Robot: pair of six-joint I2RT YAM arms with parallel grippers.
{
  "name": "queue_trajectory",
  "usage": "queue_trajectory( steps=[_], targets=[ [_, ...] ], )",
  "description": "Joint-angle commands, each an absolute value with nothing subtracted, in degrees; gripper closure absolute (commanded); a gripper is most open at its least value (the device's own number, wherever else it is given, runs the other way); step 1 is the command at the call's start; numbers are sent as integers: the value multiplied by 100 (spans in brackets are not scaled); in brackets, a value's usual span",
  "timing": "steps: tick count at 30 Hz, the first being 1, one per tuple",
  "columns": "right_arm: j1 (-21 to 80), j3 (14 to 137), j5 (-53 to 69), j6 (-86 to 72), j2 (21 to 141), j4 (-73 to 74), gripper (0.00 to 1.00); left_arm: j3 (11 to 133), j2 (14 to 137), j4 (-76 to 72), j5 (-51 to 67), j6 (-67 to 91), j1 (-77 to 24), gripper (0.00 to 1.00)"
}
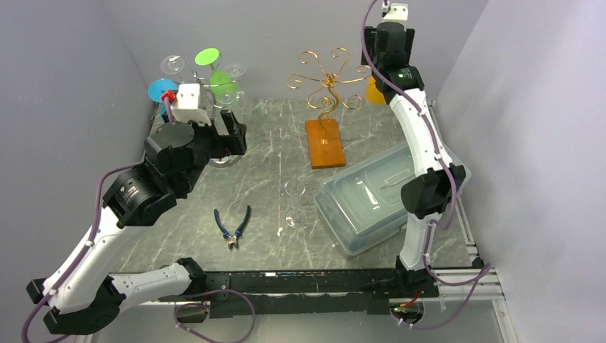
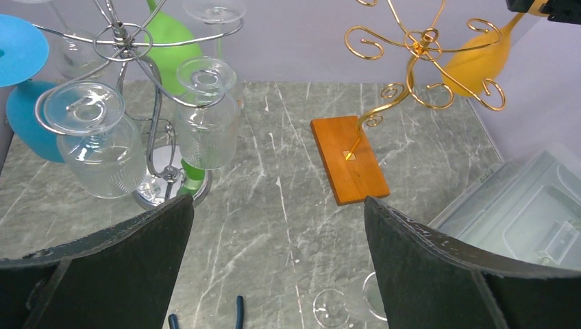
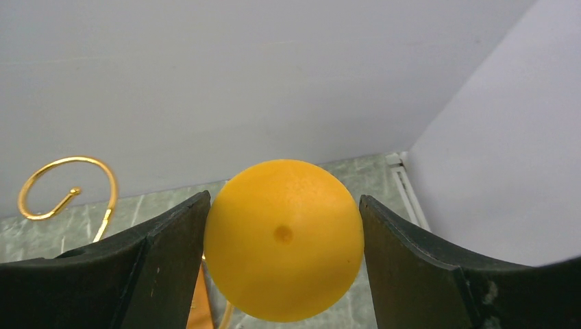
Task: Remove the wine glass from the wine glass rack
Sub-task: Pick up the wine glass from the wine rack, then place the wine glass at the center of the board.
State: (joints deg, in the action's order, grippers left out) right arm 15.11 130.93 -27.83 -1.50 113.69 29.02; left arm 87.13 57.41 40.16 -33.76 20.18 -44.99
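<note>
An orange wine glass (image 2: 475,60) hangs tilted at the right side of the gold wire wine glass rack (image 1: 325,84), its stem rising toward my right gripper (image 1: 381,77). In the right wrist view the glass's round orange end (image 3: 283,236) fills the gap between the fingers. The left finger (image 3: 161,260) touches it and the right one sits right at its edge. My right gripper (image 3: 282,233) is shut on it. The rack stands on an orange wooden base (image 2: 349,159). My left gripper (image 2: 277,264) is open over bare table, left of the rack.
A silver rack (image 2: 130,41) at the back left carries several clear, green and blue glasses. A clear plastic bin (image 1: 371,196) lies at the right. Blue-handled pliers (image 1: 232,225) and one clear glass (image 1: 294,207) rest mid-table. Walls close in on three sides.
</note>
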Motion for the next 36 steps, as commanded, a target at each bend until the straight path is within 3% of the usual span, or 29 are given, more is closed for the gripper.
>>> queue_trajectory(
  steps=[1, 9, 21, 36],
  targets=[
    [1450, 12806, -3315, -246, 10552, 2612, 53, 8789, 5635, 3881, -3199, 1947, -4518, 0],
    [1458, 12244, -3335, -728, 9585, 3245, 54, 8680, 5594, 3746, -2769, 2092, -4518, 0],
    [1604, 11397, -1703, -1842, 7843, 4120, 55, 8481, 5811, 3155, -1611, 2382, -4498, 1],
    [1740, 10831, 1116, -3831, 7121, 3040, 55, 8000, 6293, 1219, 2084, 4354, -2768, 5]
  ],
)
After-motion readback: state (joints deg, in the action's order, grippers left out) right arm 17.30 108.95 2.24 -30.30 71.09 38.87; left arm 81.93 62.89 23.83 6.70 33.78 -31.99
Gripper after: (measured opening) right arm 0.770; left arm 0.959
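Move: The right hand already holds the orange wine glass by its foot, seemingly out past the hooks; the glass's middle is about 10 cm below and 4 cm left of the hand. The gold rack's middle lies some 18 cm left, 4 cm back and 20 cm down; the lidded box is 25 cm back, 3 cm right, 36 cm down. From the left hand, the orange glass is about 29 cm ahead, 40 cm right, 13 cm below. Back by about 25 cm and up some 12 cm the right hand carries the glass away from the rack, drifting slightly right, then swinging left, rolling its left side up about 35 degrees and turning counter-clockwise, its grip on the foot unchanged. The open, empty left hand shifts about 9 cm right, turning clockwise towards the glass and rolling its left side down. ##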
